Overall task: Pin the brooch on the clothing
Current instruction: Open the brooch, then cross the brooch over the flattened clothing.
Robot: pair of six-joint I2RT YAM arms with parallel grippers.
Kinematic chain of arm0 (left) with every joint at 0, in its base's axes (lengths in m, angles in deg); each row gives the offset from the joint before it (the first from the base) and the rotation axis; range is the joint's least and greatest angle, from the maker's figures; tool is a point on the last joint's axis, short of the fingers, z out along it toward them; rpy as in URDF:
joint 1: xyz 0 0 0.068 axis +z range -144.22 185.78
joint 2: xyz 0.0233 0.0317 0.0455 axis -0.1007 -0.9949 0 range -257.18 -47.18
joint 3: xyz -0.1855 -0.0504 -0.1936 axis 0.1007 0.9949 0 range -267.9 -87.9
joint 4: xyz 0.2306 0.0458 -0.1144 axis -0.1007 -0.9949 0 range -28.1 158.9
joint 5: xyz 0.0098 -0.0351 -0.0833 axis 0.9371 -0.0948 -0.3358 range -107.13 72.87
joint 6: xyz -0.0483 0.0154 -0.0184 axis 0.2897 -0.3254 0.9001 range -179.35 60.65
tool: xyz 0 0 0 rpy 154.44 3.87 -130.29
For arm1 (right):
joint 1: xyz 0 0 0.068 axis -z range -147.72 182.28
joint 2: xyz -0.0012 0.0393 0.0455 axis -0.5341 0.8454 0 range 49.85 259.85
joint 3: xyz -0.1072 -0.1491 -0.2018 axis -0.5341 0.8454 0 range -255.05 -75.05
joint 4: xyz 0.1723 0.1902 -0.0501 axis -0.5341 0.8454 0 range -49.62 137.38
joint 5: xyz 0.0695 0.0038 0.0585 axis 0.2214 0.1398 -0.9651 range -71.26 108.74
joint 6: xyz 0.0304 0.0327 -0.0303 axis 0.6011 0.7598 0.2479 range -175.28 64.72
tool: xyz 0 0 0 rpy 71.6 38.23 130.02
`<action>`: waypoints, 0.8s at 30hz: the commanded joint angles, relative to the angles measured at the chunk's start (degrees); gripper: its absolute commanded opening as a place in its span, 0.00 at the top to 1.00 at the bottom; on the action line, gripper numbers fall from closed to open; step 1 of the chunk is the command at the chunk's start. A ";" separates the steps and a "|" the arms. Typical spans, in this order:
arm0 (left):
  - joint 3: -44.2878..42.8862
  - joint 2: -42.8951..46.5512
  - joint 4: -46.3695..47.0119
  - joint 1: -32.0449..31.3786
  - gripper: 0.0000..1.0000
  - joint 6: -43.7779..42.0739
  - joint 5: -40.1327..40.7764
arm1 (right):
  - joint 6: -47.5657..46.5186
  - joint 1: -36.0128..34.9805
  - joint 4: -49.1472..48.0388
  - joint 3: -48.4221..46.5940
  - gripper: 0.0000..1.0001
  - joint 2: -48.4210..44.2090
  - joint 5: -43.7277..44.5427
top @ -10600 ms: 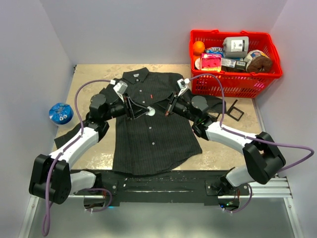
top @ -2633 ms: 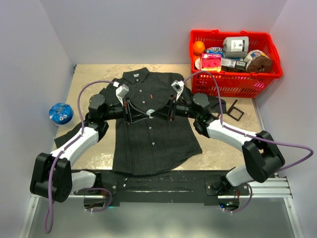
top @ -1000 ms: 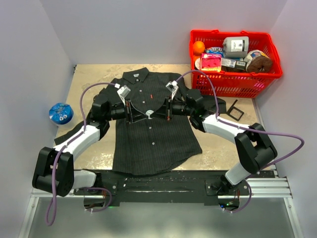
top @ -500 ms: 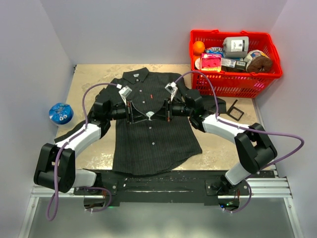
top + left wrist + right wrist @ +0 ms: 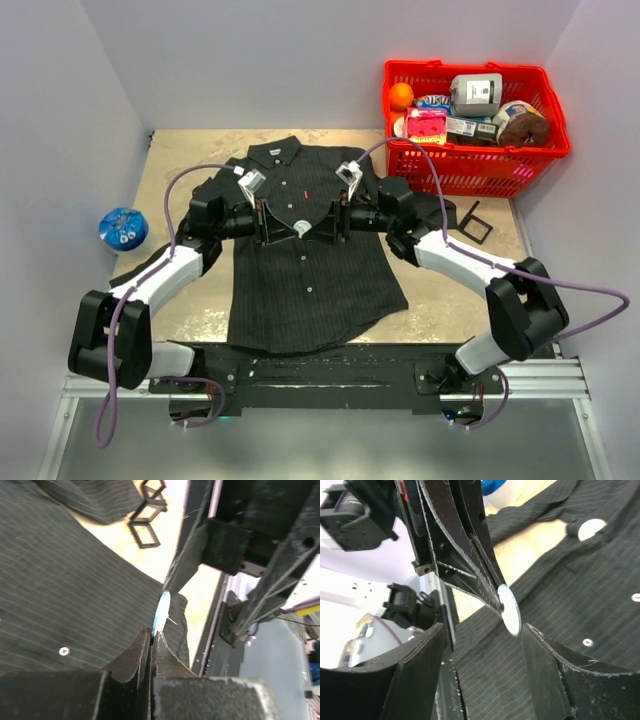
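The clothing [image 5: 310,280], a dark pinstriped shirt with pale buttons, lies flat on the table. Above its chest my left gripper [image 5: 288,228] is shut on the brooch [image 5: 299,229], a small white disc with a blue edge. In the left wrist view the brooch [image 5: 161,611] sticks out edge-on past the left gripper [image 5: 152,632], a thin pin showing beside it. My right gripper [image 5: 326,227] faces it from the right and is open. In the right wrist view the brooch [image 5: 510,612] hangs just beyond the right gripper [image 5: 482,630], near its right finger [image 5: 540,655].
A red basket [image 5: 475,170] full of groceries stands at the back right. Black square frames [image 5: 473,222] lie on the table beside the shirt's right sleeve. A blue round container [image 5: 122,229] sits at the left. A pale round patch [image 5: 591,528] shows on the shirt.
My right gripper has opened wide and let go of the brooch. The left gripper still holds the brooch in about the same spot above the shirt.
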 commanded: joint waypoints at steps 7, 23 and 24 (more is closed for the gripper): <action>-5.09 6.35 -15.05 -0.74 1.00 -14.29 22.79 | -9.29 0.28 13.10 -5.08 0.31 -7.96 16.02; -13.69 2.84 -25.07 -11.82 1.00 -21.68 47.60 | -13.86 -0.60 23.33 -12.64 0.40 1.17 40.75; -14.31 2.40 -25.43 -11.91 1.00 -21.95 48.65 | -14.13 -0.86 23.33 -12.99 0.40 1.96 41.10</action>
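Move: The brooch is in my left fingertips, about 1 cm ahead and 1 cm to the right of the left hand point, pin already standing out. From my open right hand it lies some 3 cm to the left and about 1 cm ahead. The red tag on the shirt's chest is roughly 17 cm ahead, 3 cm right and 15 cm below the left hand; the nearest placket button is about 2 cm ahead, 2 cm right and 15 cm below that hand. I draw my open right hand off the brooch, forward about 9 cm and 5 cm to the right, first rising 3 cm, then sinking 5 over the chest cloth, its fingers swinging clockwise and tipping down. My left hand keeps its pinch, carries the brooch forward and left with a short dip back midway, sinks slightly, tips its fingers down some 30 degrees and turns counter-clockwise. ##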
